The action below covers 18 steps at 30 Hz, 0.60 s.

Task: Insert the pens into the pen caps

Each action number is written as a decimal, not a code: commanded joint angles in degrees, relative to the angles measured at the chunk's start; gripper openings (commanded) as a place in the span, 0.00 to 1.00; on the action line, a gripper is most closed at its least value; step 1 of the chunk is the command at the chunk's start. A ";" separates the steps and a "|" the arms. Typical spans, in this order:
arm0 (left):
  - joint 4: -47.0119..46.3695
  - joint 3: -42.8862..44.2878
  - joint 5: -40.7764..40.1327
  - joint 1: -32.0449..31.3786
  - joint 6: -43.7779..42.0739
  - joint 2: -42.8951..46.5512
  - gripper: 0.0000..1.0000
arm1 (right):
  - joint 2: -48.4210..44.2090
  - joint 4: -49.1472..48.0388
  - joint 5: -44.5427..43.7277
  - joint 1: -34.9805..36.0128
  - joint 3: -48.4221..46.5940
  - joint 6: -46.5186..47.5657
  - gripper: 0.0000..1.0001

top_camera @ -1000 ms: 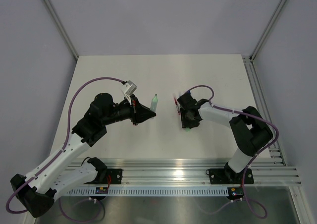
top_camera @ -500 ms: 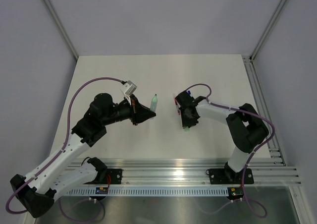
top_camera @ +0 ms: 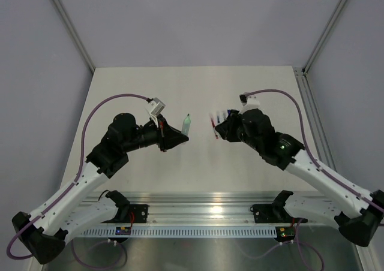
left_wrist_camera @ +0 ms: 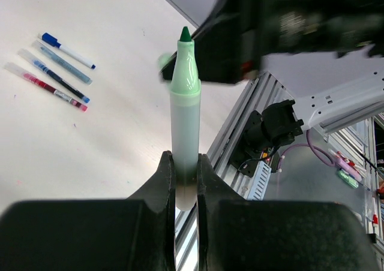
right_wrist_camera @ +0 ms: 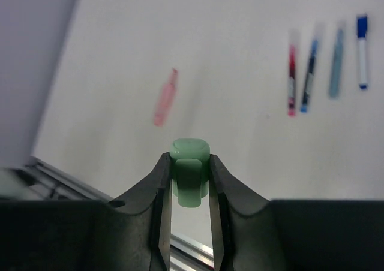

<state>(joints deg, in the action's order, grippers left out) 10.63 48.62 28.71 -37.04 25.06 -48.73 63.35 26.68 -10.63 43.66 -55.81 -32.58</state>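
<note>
My left gripper (left_wrist_camera: 185,163) (top_camera: 175,138) is shut on the lower end of a light green pen (left_wrist_camera: 183,115) (top_camera: 187,125), held off the table with its dark green tip pointing away from the gripper. My right gripper (right_wrist_camera: 189,166) (top_camera: 221,131) is shut on a short green pen cap (right_wrist_camera: 191,148) with a clip, also above the table. The cap shows as a pale blur (left_wrist_camera: 162,60) beside the pen's tip, apart from it. Several thin pens (right_wrist_camera: 327,64) (left_wrist_camera: 57,73) (top_camera: 215,126), red, blue, teal and white, lie in a row on the table. A pink pen lies left of them.
The white table (top_camera: 138,91) is walled by grey panels on three sides. An aluminium rail (top_camera: 240,199) with both arm bases runs along the near edge. The right arm's blurred dark body (left_wrist_camera: 282,25) fills the top of the left wrist view.
My right gripper closed on the green cap and lifted it off the table, and the arm swung up and back. The left arm and its green pen stayed still.
</note>
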 commanded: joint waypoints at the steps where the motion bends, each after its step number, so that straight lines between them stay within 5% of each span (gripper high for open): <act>1: -3.25 1.83 1.00 0.03 -0.54 0.30 0.00 | -7.53 -7.32 -8.42 4.57 -4.82 -6.44 0.00; 18: -3.60 1.48 1.00 0.03 -0.89 0.48 0.00 | 8.63 -11.30 -22.94 18.82 -25.58 -3.98 0.00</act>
<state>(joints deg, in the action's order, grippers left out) 10.61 48.62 28.71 -37.04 25.04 -48.73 72.25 15.77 -28.21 60.90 -77.67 -37.34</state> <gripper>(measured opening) 0.080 0.307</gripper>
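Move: Up and to the right hand's left stands the green marker, tip up in the left gripper: its middle is about 11 cm left, level in depth and some 9 cm higher. On the table roughly 20 cm below the right hand, the red pen lies 14 cm ahead and 4 cm left, the blue pen 16 cm ahead and straight out, the blue-capped marker 19 cm ahead and 6 cm right. From the left hand the green marker's middle is about 4 cm above its grip. Carrying the green cap it already holds, the right hand sweeps up fast by about 21 cm, its fingers tipping up towards level, while it starts drifting left; then it arcs further left, 10 cm in all, and sinks some 4 cm to bring the cap mouth down over the green marker's tip. Both grips stay shut, the left hand holding the marker still. ##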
